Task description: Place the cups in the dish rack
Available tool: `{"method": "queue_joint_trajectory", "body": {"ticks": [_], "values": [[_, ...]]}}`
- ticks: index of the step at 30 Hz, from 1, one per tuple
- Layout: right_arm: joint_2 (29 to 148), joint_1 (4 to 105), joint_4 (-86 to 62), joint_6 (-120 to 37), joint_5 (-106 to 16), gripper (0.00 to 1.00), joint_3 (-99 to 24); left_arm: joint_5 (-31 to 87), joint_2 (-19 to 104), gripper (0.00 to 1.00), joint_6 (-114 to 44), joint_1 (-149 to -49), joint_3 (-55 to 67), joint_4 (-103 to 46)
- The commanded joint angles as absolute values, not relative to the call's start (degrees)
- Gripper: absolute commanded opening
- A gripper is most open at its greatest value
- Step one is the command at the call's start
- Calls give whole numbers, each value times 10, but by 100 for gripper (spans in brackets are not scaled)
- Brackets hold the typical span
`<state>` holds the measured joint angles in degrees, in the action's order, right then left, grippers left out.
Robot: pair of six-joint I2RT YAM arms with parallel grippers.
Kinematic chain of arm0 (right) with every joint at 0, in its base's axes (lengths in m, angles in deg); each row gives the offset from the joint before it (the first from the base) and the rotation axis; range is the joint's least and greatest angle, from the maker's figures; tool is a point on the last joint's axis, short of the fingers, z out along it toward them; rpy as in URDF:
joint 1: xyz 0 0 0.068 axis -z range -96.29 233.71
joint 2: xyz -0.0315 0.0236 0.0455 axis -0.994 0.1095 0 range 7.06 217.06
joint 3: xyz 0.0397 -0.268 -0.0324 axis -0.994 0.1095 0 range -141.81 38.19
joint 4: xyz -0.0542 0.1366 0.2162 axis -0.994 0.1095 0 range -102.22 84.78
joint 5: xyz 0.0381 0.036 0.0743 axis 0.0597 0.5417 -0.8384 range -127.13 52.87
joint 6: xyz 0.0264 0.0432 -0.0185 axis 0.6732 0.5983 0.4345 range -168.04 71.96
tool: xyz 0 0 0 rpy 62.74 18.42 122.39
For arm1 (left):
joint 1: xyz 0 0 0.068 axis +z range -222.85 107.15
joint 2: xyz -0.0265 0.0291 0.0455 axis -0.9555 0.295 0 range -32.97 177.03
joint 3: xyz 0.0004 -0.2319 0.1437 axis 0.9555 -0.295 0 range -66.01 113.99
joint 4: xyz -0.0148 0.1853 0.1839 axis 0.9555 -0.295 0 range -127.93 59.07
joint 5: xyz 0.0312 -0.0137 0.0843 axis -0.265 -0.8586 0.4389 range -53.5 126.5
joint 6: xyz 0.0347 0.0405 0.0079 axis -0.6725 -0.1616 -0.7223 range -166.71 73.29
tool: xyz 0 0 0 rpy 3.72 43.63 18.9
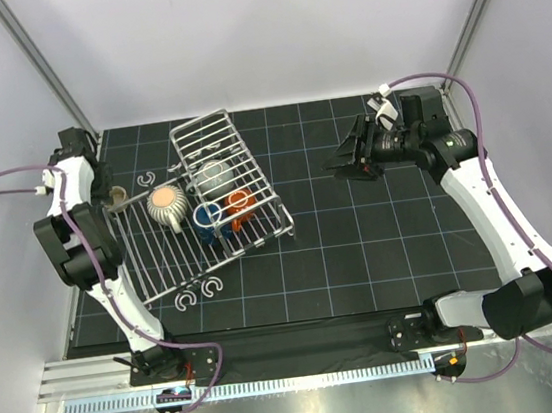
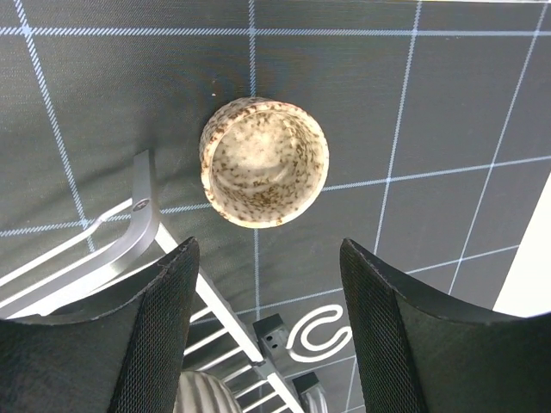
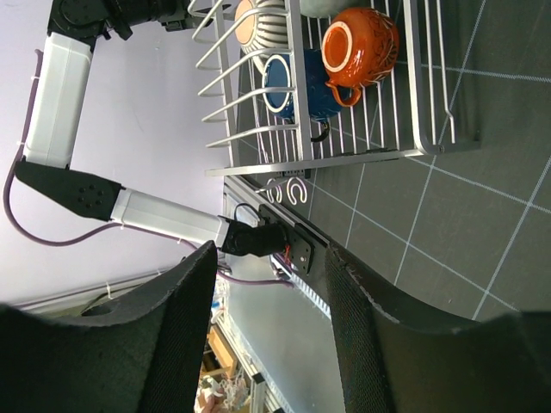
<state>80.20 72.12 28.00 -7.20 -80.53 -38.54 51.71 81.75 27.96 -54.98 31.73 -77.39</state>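
The dish rack [image 1: 209, 237] lies at the left-centre of the mat. It holds the cream striped cup [image 1: 166, 206], the dark blue cup [image 1: 207, 218], the orange-red cup [image 1: 240, 203] and the speckled grey cup [image 1: 214, 177]. A small tan-brown cup [image 2: 264, 161] stands upright on the mat just off the rack's left corner [image 2: 138, 231]. My left gripper [image 2: 267, 288] hovers over the mat beside it, open, with nothing between the fingers. My right gripper [image 1: 339, 163] hangs open and empty to the right of the rack. Its wrist view shows the orange-red cup [image 3: 360, 45] and blue cup [image 3: 293, 82].
White C-shaped hooks lie on the mat: one by the tan cup [image 2: 318, 331], a pair at the rack's near edge [image 1: 198, 295], and others at its far left [image 1: 149, 179]. The left arm [image 1: 85, 252] runs along the rack's left side.
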Motion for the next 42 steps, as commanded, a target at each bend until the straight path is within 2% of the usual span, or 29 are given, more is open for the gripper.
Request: {"method": "queue_joint_trajectory", "body": {"ticks": [1, 14, 19, 23, 29, 39, 42], "values": [[809, 724, 277, -86, -801, 55, -416, 529, 836, 65, 304, -547, 353, -799], [836, 743, 286, -90, -795, 56, -437, 509, 906, 64, 334, -546, 388, -794], [844, 750, 293, -94, -792, 56, -450, 510, 930, 60, 336, -545, 410, -799], [848, 759, 298, -97, -789, 56, -455, 512, 950, 51, 338, -543, 445, -817], [847, 768, 301, -95, -785, 56, -456, 494, 975, 44, 343, -540, 464, -833], [849, 774, 300, -90, -782, 57, -454, 507, 954, 43, 350, -539, 460, -857], [850, 773, 292, -83, -782, 57, -451, 495, 961, 40, 362, -539, 454, -857]]}}
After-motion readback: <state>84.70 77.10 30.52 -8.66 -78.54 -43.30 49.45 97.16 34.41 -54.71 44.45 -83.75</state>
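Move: The small speckled cup stands on the mat by the left wall, about 2 cm ahead of my left hand, 3 cm to its left and 8 cm below. From this hand, the white hook lies 6 cm ahead and 6 cm right, low on the mat. The striped cup in the rack is 3 cm back and 11 cm right. From my right hand the speckled cup is some 20 cm ahead, 61 cm left and 28 cm below. I sink my left hand about 6 cm onto the speckled cup while easing some 3 cm forward, narrowing my fingers by about a third so they come down astride its rear rim, the front finger over the opening and the rear one outside; at the bottom I draw back slightly. My right hand, empty, drifts forward and to the right, about 4 cm in all. ##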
